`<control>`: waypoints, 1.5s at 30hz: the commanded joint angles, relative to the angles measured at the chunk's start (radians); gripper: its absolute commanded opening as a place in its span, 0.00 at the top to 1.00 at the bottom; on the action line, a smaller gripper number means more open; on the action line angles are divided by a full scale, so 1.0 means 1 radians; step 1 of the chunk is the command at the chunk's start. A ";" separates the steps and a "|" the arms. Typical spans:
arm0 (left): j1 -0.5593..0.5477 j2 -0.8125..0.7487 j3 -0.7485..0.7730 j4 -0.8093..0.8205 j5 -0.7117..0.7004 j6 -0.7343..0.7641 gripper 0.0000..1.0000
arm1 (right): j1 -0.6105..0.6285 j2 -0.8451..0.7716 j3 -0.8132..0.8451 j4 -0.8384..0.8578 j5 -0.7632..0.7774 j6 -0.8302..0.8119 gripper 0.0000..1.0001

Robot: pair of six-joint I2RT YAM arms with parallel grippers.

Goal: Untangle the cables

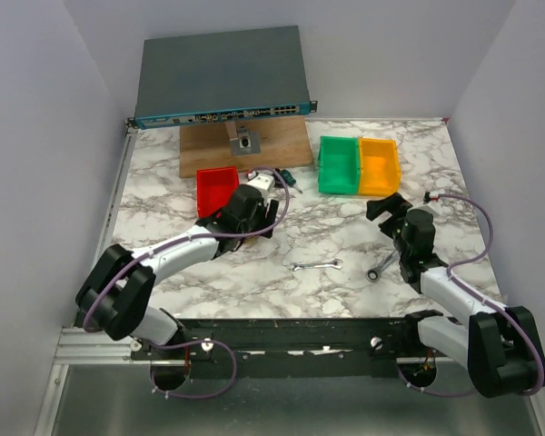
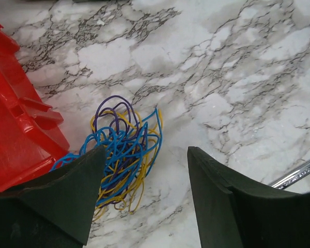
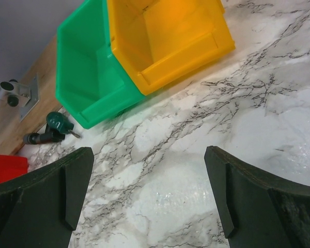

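The cables (image 2: 123, 151) are a tangled bundle of thin blue, yellow and dark purple loops lying on the marble table next to the red bin (image 2: 13, 129). In the left wrist view my left gripper (image 2: 146, 155) is open and empty just above them. Its left finger (image 2: 67, 196) covers the bundle's left edge and its right finger stands on bare marble. In the top view the left gripper (image 1: 269, 216) hides the cables. My right gripper (image 3: 149, 155) is open and empty above bare marble at the right (image 1: 386, 209), far from the cables.
A red bin (image 1: 216, 189) sits left of the left gripper. Green (image 1: 339, 165) and orange (image 1: 379, 166) bins stand at the back. Two wrenches (image 1: 316, 265) (image 1: 380, 268) lie near the front. A screwdriver (image 1: 286, 178), wooden board (image 1: 245, 145) and network switch (image 1: 222, 77) are behind.
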 commanded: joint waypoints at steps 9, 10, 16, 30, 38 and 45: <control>-0.003 0.251 0.223 -0.314 -0.063 -0.004 0.64 | 0.002 0.004 0.011 0.032 -0.052 -0.007 0.00; -0.004 0.248 0.222 -0.313 -0.057 -0.001 0.73 | 0.002 0.005 0.011 0.035 -0.057 -0.007 0.00; -0.008 0.173 0.172 -0.229 0.053 -0.002 1.00 | 0.002 0.022 0.014 0.057 -0.123 -0.022 0.02; -0.004 -0.044 0.085 0.202 0.493 -0.175 1.00 | 0.006 0.123 -0.011 0.325 -0.504 -0.048 0.07; 0.030 0.030 -0.040 0.493 0.564 -0.192 1.00 | 0.153 0.237 0.053 0.419 -0.689 -0.141 0.15; 0.035 0.003 -0.049 0.484 0.561 -0.197 1.00 | 0.287 0.354 0.138 0.414 -0.746 -0.207 0.33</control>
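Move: The cable tangle lies about 6 cm below the open left hand and 2 cm to its left. From that hand, the red bin is some 10 cm left and 8 cm ahead, the black screwdrivers 13 cm ahead and 4 cm right, the wrench 15 cm right and 9 cm back. From the right hand, the cables lie roughly 34 cm left, 4 cm back and 8 cm below. Left hand dips about 5 cm, pinches and lifts cables rightward; right swings some 20 cm left towards them. ##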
